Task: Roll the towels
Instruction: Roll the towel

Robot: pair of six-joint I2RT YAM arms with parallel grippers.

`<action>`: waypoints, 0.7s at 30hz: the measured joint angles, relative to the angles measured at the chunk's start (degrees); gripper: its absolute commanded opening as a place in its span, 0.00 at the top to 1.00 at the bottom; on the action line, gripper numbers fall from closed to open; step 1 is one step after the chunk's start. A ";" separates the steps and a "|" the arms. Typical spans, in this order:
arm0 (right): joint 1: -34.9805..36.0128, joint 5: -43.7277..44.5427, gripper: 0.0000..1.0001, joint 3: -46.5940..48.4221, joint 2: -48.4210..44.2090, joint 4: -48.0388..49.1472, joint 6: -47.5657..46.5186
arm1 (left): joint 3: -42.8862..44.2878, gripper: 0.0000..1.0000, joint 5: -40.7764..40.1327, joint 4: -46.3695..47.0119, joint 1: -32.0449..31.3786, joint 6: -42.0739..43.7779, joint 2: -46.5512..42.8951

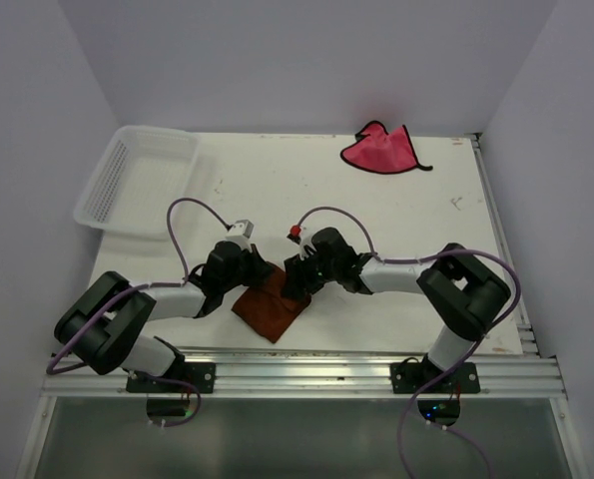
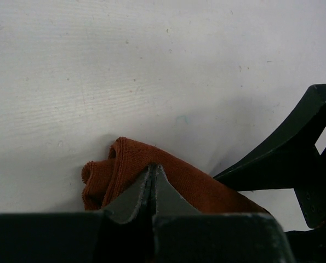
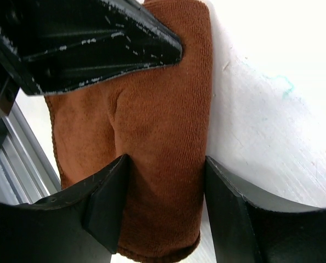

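The rust-orange towel (image 1: 273, 305) lies near the front edge, partly rolled, between both grippers. In the left wrist view its rolled end (image 2: 116, 164) curls just beyond my left gripper (image 2: 152, 169), which is shut with its tips resting on the cloth; no cloth shows between the fingers. My right gripper (image 3: 163, 203) is open and straddles the rolled part (image 3: 163, 126); the left finger touches it, the right finger stands a little off. The left gripper's fingers (image 3: 108, 49) lie over the towel's far end. The pink-red towel (image 1: 381, 150) lies crumpled at the far right of the table.
A white mesh basket (image 1: 137, 175) stands at the far left corner. The aluminium rail (image 1: 306, 374) runs along the table's front edge, just in front of the towel. A right-gripper finger (image 2: 283, 148) shows close by in the left wrist view.
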 measured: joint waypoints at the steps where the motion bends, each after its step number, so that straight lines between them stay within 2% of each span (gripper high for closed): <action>1: 0.00 0.00 0.44 -0.37 -0.37 -0.04 -0.22 | 0.00 1.00 -0.04 -0.07 0.00 0.00 -0.04; 6: 0.00 0.02 0.55 -0.96 -1.27 -0.13 -1.53 | 0.09 1.00 -0.42 -0.52 -0.04 0.02 -0.22; 10: 0.00 0.15 0.73 -0.96 -1.60 -0.28 -2.29 | 0.39 1.00 -0.70 -1.07 -0.04 0.07 -0.22; 15: 0.42 1.16 0.86 -0.98 -2.62 -1.31 -3.67 | 0.98 1.00 -1.01 -2.08 -0.04 0.26 -0.24; 18: 1.62 3.37 0.92 -1.09 -3.54 -2.19 -4.55 | 1.73 1.00 -1.40 -3.41 -0.02 0.59 -0.55; 21: 4.22 8.22 0.94 -1.11 -5.03 -3.96 -5.86 | 2.89 1.00 -1.95 -5.97 0.28 1.09 -1.36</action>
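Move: The brown towel's roll starts right at the right gripper, whose open fingers already straddle it near its right end; its middle is about 2 cm left, 1 cm ahead and 1 cm below. The unrolled flap lies some 6 cm back and 6 cm left of that hand, on the table; the left gripper's tips are about 5 cm left and 4 cm ahead. From the left hand, the roll's middle sits about 4 cm right, 3 cm back, 1 cm below. Close the right fingers from a bit over half open to about a quarter so they pinch the towel roll from its near and far sides. Then ease it up about 1 cm with a slight drift back and right, rolling the wrist some 10 degrees so its far side lifts towards the base. Keep the left gripper shut at the roll's left end, easing up and forward only at the last. ##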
